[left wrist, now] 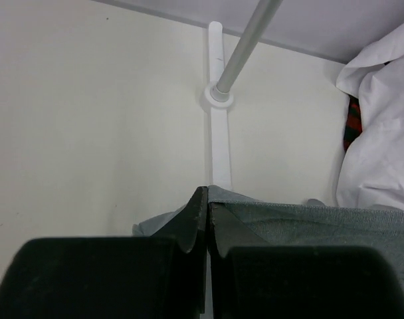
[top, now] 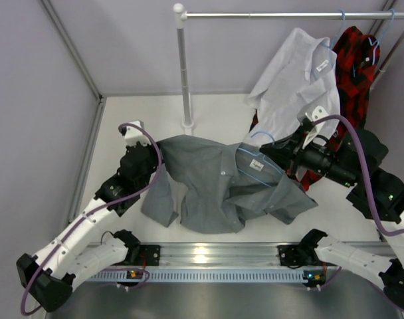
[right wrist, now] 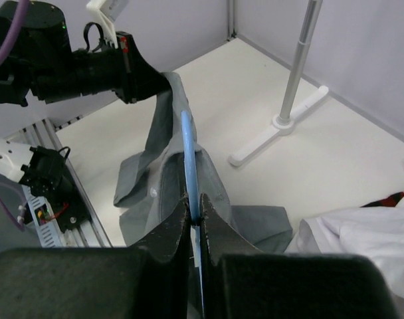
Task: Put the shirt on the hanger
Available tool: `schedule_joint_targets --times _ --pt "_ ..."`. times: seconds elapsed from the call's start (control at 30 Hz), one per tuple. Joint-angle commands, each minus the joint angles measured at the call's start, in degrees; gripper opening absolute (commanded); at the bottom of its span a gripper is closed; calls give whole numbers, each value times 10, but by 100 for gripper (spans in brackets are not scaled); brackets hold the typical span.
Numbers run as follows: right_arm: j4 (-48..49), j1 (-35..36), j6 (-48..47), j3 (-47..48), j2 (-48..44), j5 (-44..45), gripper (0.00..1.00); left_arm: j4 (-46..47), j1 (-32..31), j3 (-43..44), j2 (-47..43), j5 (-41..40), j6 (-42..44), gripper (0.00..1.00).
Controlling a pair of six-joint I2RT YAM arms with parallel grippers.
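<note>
The grey shirt [top: 215, 186] hangs crumpled between my two grippers, its lower part resting on the white table. My left gripper [top: 157, 147] is shut on the shirt's upper left edge; in the left wrist view the jaws [left wrist: 208, 199] pinch the grey cloth [left wrist: 308, 222]. The light-blue hanger [top: 254, 163] lies partly inside the shirt, its hook sticking out at the right. My right gripper [top: 268, 154] is shut on the hanger. In the right wrist view the jaws [right wrist: 195, 212] clamp the blue hook [right wrist: 188, 153], which sticks up in front of the shirt [right wrist: 159, 179].
A clothes rack's pole [top: 183, 73] stands on its base [top: 187, 123] behind the shirt. A white shirt [top: 298, 80] and a red-and-black plaid shirt [top: 353, 60] hang on its bar at the back right, close to my right arm. Walls close the left and back sides.
</note>
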Motion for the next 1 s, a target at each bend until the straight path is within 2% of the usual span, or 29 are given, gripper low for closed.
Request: schedule_joint_targets --times 0.0,0.37,0.4,0.47,0.5,0.63,0.83,0.87,0.97 --pt "25 -10 -6 9 -12 1 0 -33 2 28 20 -29 -19 0" --pt "38 -10 3 8 -6 15 0 -35 2 33 10 -22 -18 1" --pt "41 -10 7 11 -5 9 0 -39 2 38 2 -17 -15 25" --pt "43 -10 14 35 5 4 0 -53 2 61 -7 -13 -11 53" --pt "44 -10 15 47 10 -4 0 -63 1 72 -11 -13 -7 98" --pt "41 -10 15 131 61 -16 0 -141 1 161 -52 -13 17 98" --pt "37 -10 -19 326 155 21 0 -205 2 245 -106 20 73 98" --pt "49 -10 -20 354 160 15 0 -218 2 258 -121 32 95 98" --pt "139 -10 -38 352 150 16 0 -232 1 265 -147 65 133 98"
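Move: Straight ahead of the right hand, which holds the hanger with the grey shirt on it, the rail runs across some 43 cm out and about 8 cm higher; its free stretch lies roughly 8 cm to the right. The white shirt hangs about 37 cm ahead, 18 cm right and 20 cm lower. The left hand pinches the grey shirt's edge; the grey shirt's middle is some 19 cm to its right, 6 cm back and 10 cm below, the rack post 30 cm ahead and 7 cm right at its own height. Keeping its pinch on the shirt's edge, the left hand first dips a little, then opens wide, lets go and swings up about 18 cm, back and somewhat left, away from the shirt with its fingertips tilting up. Meanwhile the right hand holds nearly still, then lifts the hanger and shirt some 16 cm, almost straight up and ever faster, tipping the fingers upward and keeping its grip. ##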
